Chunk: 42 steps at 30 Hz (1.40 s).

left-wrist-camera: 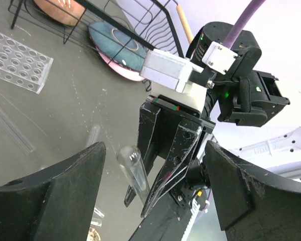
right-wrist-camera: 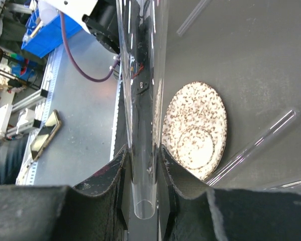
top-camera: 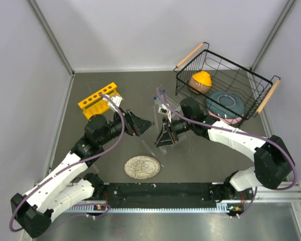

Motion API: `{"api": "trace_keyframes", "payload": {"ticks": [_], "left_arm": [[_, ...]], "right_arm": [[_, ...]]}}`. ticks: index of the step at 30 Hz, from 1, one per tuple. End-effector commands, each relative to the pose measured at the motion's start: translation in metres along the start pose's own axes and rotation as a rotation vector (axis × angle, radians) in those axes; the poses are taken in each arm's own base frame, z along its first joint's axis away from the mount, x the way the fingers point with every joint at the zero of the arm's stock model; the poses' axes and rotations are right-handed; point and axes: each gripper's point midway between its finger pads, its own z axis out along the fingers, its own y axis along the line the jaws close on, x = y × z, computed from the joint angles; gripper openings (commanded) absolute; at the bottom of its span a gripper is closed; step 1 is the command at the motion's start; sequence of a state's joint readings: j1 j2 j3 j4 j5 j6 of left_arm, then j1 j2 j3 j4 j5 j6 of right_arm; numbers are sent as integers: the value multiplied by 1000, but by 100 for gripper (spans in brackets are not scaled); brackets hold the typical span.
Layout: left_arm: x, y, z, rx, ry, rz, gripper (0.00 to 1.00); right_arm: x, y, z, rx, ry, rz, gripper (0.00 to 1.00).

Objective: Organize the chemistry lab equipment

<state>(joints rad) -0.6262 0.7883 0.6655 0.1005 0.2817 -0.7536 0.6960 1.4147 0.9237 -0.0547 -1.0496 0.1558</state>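
A long clear test tube (right-wrist-camera: 143,125) is pinched between the fingers of my right gripper (right-wrist-camera: 143,150), which is shut on it. In the left wrist view the tube's rounded end (left-wrist-camera: 132,165) sticks out between the wide-open jaws of my left gripper (left-wrist-camera: 155,150), touching neither. The two grippers face each other at mid-table, left gripper (top-camera: 143,124) and right gripper (top-camera: 164,138). The yellow tube rack (top-camera: 98,99) stands at the back left. A small clear plastic rack (left-wrist-camera: 17,65) lies behind the right gripper, with blue bits at its end corners. More test tubes (right-wrist-camera: 256,145) lie loose on the table.
A round speckled disc (top-camera: 142,166) lies near the front edge, below the grippers. The black wire basket (top-camera: 223,85) with bowls and plates stands at the back right. White walls close in the table on the left, back and right.
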Motion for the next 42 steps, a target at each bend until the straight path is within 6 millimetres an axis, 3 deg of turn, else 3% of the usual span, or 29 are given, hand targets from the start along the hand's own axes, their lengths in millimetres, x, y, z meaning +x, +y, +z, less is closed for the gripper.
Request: {"api": "trace_keyframes", "payload": {"ticks": [1,10,15,20,23,26,27,29,30,33,35,38,39,41,42], "left_arm": [[17,-3,-2,-4,160,17,84],[29,-6,2,24,241,-5,53],[30,-8,2,40,242,-16,44],[33,-11,3,74,240,-35,19],[36,-9,3,76,248,-38,11],[36,-2,1,35,239,-13,8],[34,1,0,16,230,-1,7],[22,7,-3,-34,179,50,6],[21,15,-5,-74,177,61,5],[0,40,-11,-211,117,124,6],[-20,55,-13,-284,69,172,6],[-59,95,-19,-410,-12,219,6],[-76,118,-23,-481,-46,222,6],[-105,141,-25,-560,-109,285,6],[-119,162,-25,-616,-115,309,6]], "right_arm": [[-17,20,-3,-42,-17,-168,10],[-15,21,-4,-46,-12,-192,10],[-14,21,-4,-49,-8,-191,11],[-13,19,-3,-49,-5,-186,11],[-13,19,-3,-48,-2,-182,13],[-15,16,-5,-19,8,-214,38],[-15,13,-7,-5,15,-261,59],[-20,12,-15,55,29,-300,74],[-21,10,-19,77,32,-347,85],[-32,1,-44,177,-1,-421,98],[-39,-7,-67,242,-42,-438,99],[-45,-15,-90,274,-89,-427,99],[-45,-15,-92,276,-94,-424,99],[-45,-17,-94,286,-95,-431,99],[-44,-16,-94,283,-93,-444,99]]}}
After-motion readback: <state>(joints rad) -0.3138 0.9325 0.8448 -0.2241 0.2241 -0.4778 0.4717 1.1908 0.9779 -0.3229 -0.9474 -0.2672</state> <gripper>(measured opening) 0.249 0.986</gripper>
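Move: The test tube, upright in my shut right fingers, has its middle about 7 cm below my open left hand, 3 cm back and 2 cm right. From my right hand its middle is some 4 cm above, 2 cm ahead and 1 cm left. From my left hand, the yellow rack stands roughly 17 cm ahead, 21 cm left and 24 cm down; the clear rack 16 cm ahead, 8 cm right; the speckled plate 13 cm back, 4 cm left. I sink my left hand about 4 cm and draw it a little back, closing its fingers on the tube's upper end while my right hand holds the tube nearly still. Once my left has it, I open my right wide and back it off rightward, forward and up; my left then swings the tube some 10 cm forward and 11 cm left towards the yellow rack, turning counter-clockwise. ##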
